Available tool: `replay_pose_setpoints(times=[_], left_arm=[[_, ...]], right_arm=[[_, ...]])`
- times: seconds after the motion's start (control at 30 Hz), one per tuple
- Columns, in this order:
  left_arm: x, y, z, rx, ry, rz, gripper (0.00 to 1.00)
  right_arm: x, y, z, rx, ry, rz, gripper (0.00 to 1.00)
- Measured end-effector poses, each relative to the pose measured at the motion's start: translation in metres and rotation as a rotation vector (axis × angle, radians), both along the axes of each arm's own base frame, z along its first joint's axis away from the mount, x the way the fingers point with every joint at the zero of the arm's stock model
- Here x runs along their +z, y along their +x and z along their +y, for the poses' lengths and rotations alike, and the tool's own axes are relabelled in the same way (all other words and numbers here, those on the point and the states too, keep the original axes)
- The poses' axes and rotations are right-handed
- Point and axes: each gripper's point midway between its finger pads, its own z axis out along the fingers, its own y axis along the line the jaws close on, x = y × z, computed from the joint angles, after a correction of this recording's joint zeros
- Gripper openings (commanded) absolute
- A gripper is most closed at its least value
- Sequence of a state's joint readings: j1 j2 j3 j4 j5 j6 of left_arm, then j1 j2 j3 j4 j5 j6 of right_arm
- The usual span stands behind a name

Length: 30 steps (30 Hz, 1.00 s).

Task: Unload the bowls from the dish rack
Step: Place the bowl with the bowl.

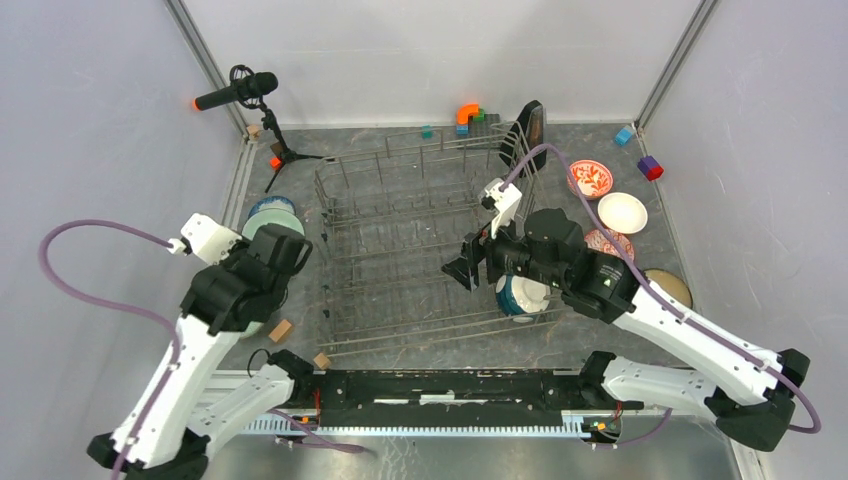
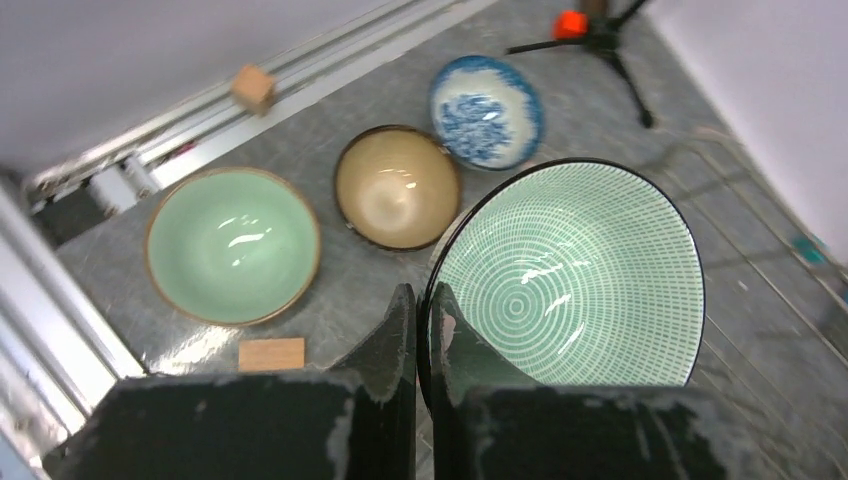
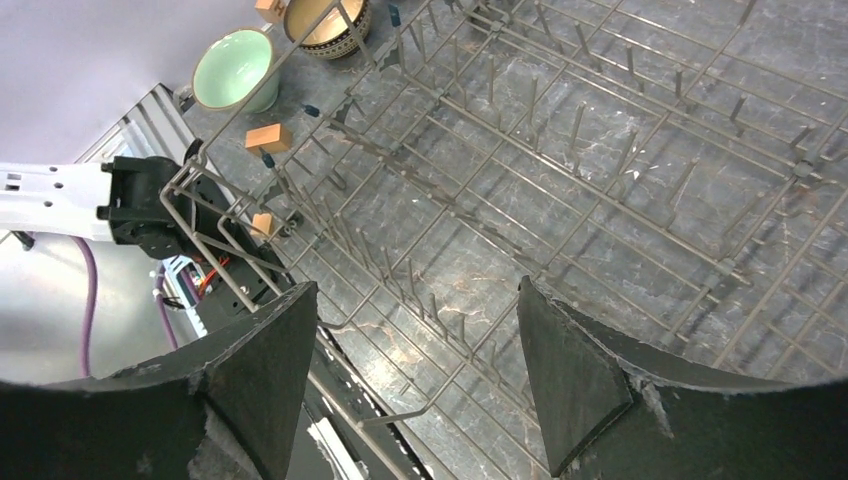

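Note:
The dish rack [image 1: 400, 170] stands mid-table, and the tines seen in the right wrist view of the dish rack [image 3: 560, 180] hold no bowl. My right gripper [image 3: 415, 290] hangs open above its right half, empty. Left of the rack, my left gripper [image 2: 423, 300] is shut on the rim of a green striped bowl [image 2: 570, 275]. Beneath it on the table sit a mint bowl [image 2: 233, 245], a tan bowl [image 2: 397, 187] and a blue-white bowl [image 2: 487, 110]. A teal bowl [image 1: 522, 295] lies under my right arm at the rack's right edge; I cannot tell whether it is inside.
Right of the rack are a red-floral bowl [image 1: 590, 178], a white bowl [image 1: 622, 212], a red-lattice bowl [image 1: 605, 243] and a tan bowl [image 1: 672, 288]. A microphone tripod [image 1: 280, 150] stands back left. Wooden blocks [image 2: 271, 353] and coloured blocks [image 1: 650, 167] lie about.

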<state>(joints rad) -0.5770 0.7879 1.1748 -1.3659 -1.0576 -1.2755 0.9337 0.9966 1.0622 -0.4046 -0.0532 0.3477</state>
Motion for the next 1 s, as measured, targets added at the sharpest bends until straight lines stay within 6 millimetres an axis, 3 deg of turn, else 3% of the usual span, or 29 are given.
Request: replay_pose_setpoints(times=[0.27, 0.5, 0.73, 1.0], left_arm=[[-0.067, -0.006, 0.045, 0.333, -0.140, 0.142, 0.02], [-0.073, -0.026, 0.056, 0.459, -0.196, 0.117, 0.02], [-0.101, -0.048, 0.063, 0.554, -0.183, 0.175, 0.02], [-0.120, -0.062, 0.082, 0.698, -0.158, 0.234, 0.02]], right_arm=[[-0.003, -0.015, -0.009, 0.025, 0.047, -0.005, 0.78], [-0.016, -0.022, -0.017, 0.035, 0.051, -0.004, 0.78], [-0.035, -0.027, -0.019, 0.050, 0.030, 0.016, 0.78], [-0.039, -0.030, -0.023, 0.052, 0.039, 0.009, 0.79]])
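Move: The left hand holds the ribbed bowl; the green bowl on the table lies about 12 cm to this hand's left, 4 cm back and 25 cm below. At table height too, the tan bowl is 11 cm ahead and 5 cm left, the blue bowl 20 cm ahead and 4 cm left, the wooden block 6 cm back, level sideways. From the right hand the green bowl is roughly 64 cm left, 4 cm back, 26 cm down. The left hand lowers its pinched bowl 12 cm, swinging left, back and counter-clockwise towards the green bowl; right sinks back. ##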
